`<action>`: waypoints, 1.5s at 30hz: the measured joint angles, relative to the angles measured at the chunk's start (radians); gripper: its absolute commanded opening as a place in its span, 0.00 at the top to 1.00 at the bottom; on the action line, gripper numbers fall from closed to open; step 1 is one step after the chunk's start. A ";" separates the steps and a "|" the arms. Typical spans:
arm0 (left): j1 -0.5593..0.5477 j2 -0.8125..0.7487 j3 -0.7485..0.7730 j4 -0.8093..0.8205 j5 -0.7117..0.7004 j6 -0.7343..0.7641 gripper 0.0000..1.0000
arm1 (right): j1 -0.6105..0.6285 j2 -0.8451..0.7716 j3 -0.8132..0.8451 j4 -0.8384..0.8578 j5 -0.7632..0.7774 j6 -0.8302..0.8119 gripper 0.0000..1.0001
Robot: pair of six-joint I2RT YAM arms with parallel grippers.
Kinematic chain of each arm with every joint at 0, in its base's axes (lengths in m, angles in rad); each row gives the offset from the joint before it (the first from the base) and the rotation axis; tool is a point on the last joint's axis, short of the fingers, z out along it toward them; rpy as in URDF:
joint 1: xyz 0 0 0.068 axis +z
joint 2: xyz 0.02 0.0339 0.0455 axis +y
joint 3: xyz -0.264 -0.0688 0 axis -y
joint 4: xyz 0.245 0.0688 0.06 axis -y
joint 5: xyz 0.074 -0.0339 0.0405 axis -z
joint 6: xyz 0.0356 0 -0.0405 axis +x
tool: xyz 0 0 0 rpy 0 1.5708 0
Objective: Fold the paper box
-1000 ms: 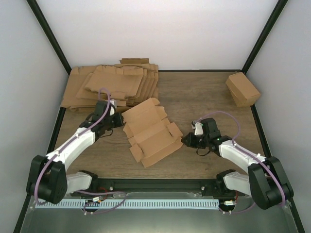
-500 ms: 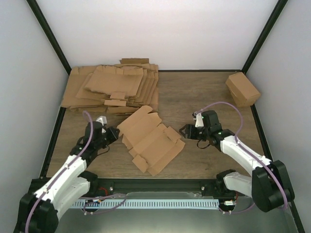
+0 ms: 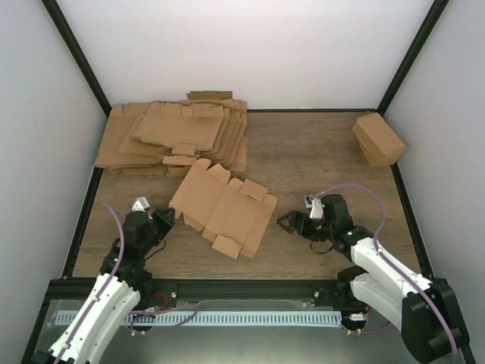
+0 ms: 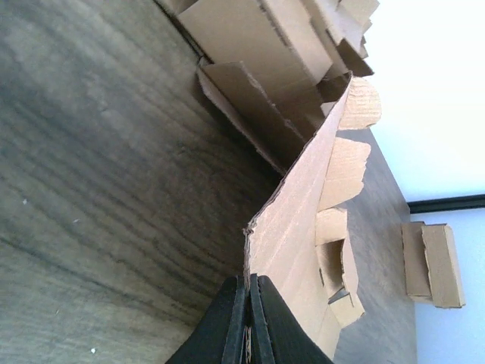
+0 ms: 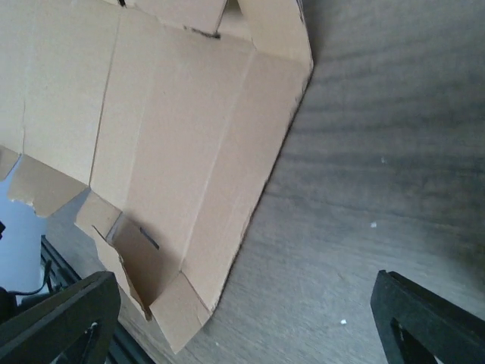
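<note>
The paper box (image 3: 223,206) is a flat brown die-cut sheet lying on the wooden table (image 3: 318,159), its flaps spread out. My left gripper (image 3: 168,220) is shut on the sheet's near-left edge. In the left wrist view the black jaws (image 4: 248,282) pinch the thin cardboard edge, and the sheet (image 4: 299,220) rises away from them. My right gripper (image 3: 286,222) stands open just right of the sheet. In the right wrist view its fingers (image 5: 57,318) are spread wide, with the sheet's edge (image 5: 189,152) lying between them and touching neither.
A thick pile of like brown sheets (image 3: 174,136) fills the back left corner, close behind the paper box. A folded brown cuboid (image 3: 377,139) sits at the back right. Black frame posts and white walls bound the table.
My left arm drew back toward the near left, dragging the sheet left and turning it. My right gripper went from shut at the sheet's right edge to open.
</note>
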 measured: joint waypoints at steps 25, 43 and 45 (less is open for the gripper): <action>0.000 -0.036 -0.055 -0.025 0.047 -0.168 0.96 | 0.133 0.309 -0.100 0.428 -0.143 0.204 0.18; 0.000 -0.029 -0.055 -0.056 0.000 -0.158 0.94 | 0.223 0.470 -0.046 0.583 -0.079 0.363 0.30; 0.000 -0.012 -0.055 -0.055 0.000 -0.152 0.93 | 0.223 0.468 -0.042 0.569 -0.069 0.361 0.31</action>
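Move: The right edge of the paper box blank lies about 6 cm left of the open right hand, some 2 cm nearer the base and 6 cm below it. From that hand, the blank's near tab is about 18 cm left and 9 cm back; its far tab is some 9 cm left and 10 cm ahead. The left hand, already gripping the blank's raised left corner, has that right edge about 30 cm to its right and 4 cm back. The blank's right edge is what the right hand goes for: it first drops and draws back some 3 cm each, then sweeps left about 7 cm low towards the edge, swinging its fingers roughly 15 degrees to point more squarely left. Its wide jaws narrow somewhat, ending astride the edge, contact not visible. The left hand keeps its pinch on the left corner, lowering it about 3 cm. ##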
